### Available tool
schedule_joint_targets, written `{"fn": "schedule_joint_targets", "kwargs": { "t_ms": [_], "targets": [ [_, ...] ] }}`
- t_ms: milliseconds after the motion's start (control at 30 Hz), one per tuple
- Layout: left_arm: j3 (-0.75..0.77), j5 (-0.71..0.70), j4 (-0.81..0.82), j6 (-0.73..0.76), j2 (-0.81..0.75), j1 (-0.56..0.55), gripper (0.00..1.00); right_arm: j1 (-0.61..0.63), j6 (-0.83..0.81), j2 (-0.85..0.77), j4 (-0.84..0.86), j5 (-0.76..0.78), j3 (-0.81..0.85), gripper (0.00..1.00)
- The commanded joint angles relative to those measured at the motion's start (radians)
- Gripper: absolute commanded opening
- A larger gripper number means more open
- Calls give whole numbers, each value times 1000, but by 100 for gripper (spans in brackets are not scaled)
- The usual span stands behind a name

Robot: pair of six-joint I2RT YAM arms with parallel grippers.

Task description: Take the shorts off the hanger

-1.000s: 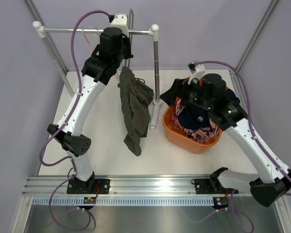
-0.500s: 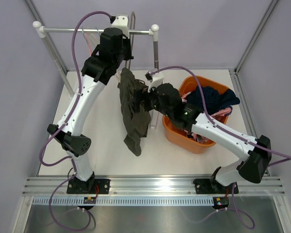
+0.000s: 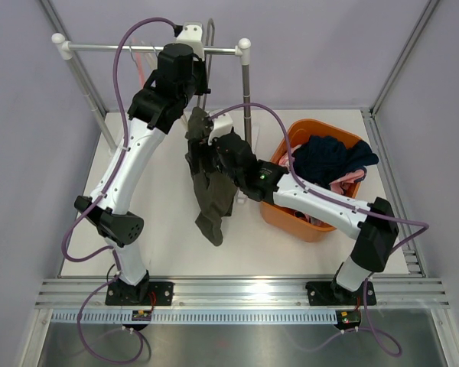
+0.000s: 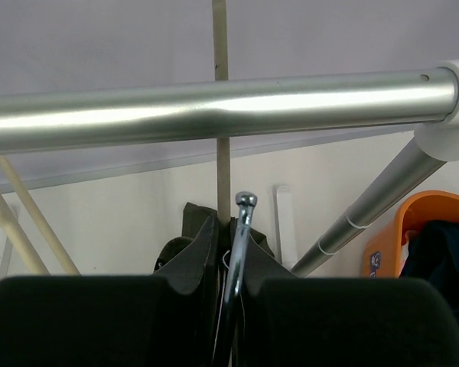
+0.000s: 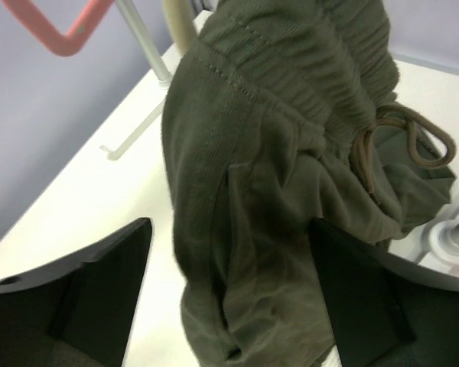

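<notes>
Olive green shorts (image 3: 211, 183) hang below the rail from a hanger whose chrome hook (image 4: 240, 229) sticks up between the fingers of my left gripper (image 4: 228, 256). That gripper (image 3: 191, 107) is shut on the hook just under the rail. My right gripper (image 3: 207, 144) is open at the shorts' upper part. In the right wrist view the olive shorts (image 5: 275, 191) fill the gap between the spread fingers of the right gripper (image 5: 231, 223), waistband and drawstring at the top. Navy shorts (image 3: 329, 153) and pink patterned shorts (image 3: 353, 177) lie in the orange basket (image 3: 279, 218).
The metal rail (image 3: 138, 47) spans the back on white-capped posts. One upright post (image 3: 247, 107) stands between the hanging shorts and the basket. A pink hanger (image 5: 57, 27) hangs on the rail to the left. Purple walls close in both sides.
My right arm has swung left from over the basket to the olive shorts, its gripper staying open. The left arm and the hanger have not moved.
</notes>
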Motion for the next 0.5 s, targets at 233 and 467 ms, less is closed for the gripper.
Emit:
{"fn": "schedule_joint_targets", "kwargs": {
  "t_ms": [233,467],
  "targets": [
    [61,22,54,28,-30,17,6,10,-2,4,2,69,44,0],
    [61,29,86,16,-34,34,6,42,-26,-105,-50,55,-7,0]
  ]
}}
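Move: The right hand is open at the olive shorts: the side it will grip is about 2 cm ahead, level with and between the fingers. The hanger is some 17 cm ahead and 13 above it; the rack post is about 20 cm ahead, 12 to the right and a little lower; the orange bin is about 11 cm ahead, 37 to the right and 25 below. From the left hand, the gripping place is some 14 cm back, straight in line and about 14 lower. The right fingers close from wide open to nearly shut, pinching the near side of the olive shorts below the waistband. The hand eases barely 1 cm forward and slightly down as they shut, then starts back towards its base by about 1 cm. The left hand keeps its grip on the hanger below the rail, drifting about 1 cm left near the end. ##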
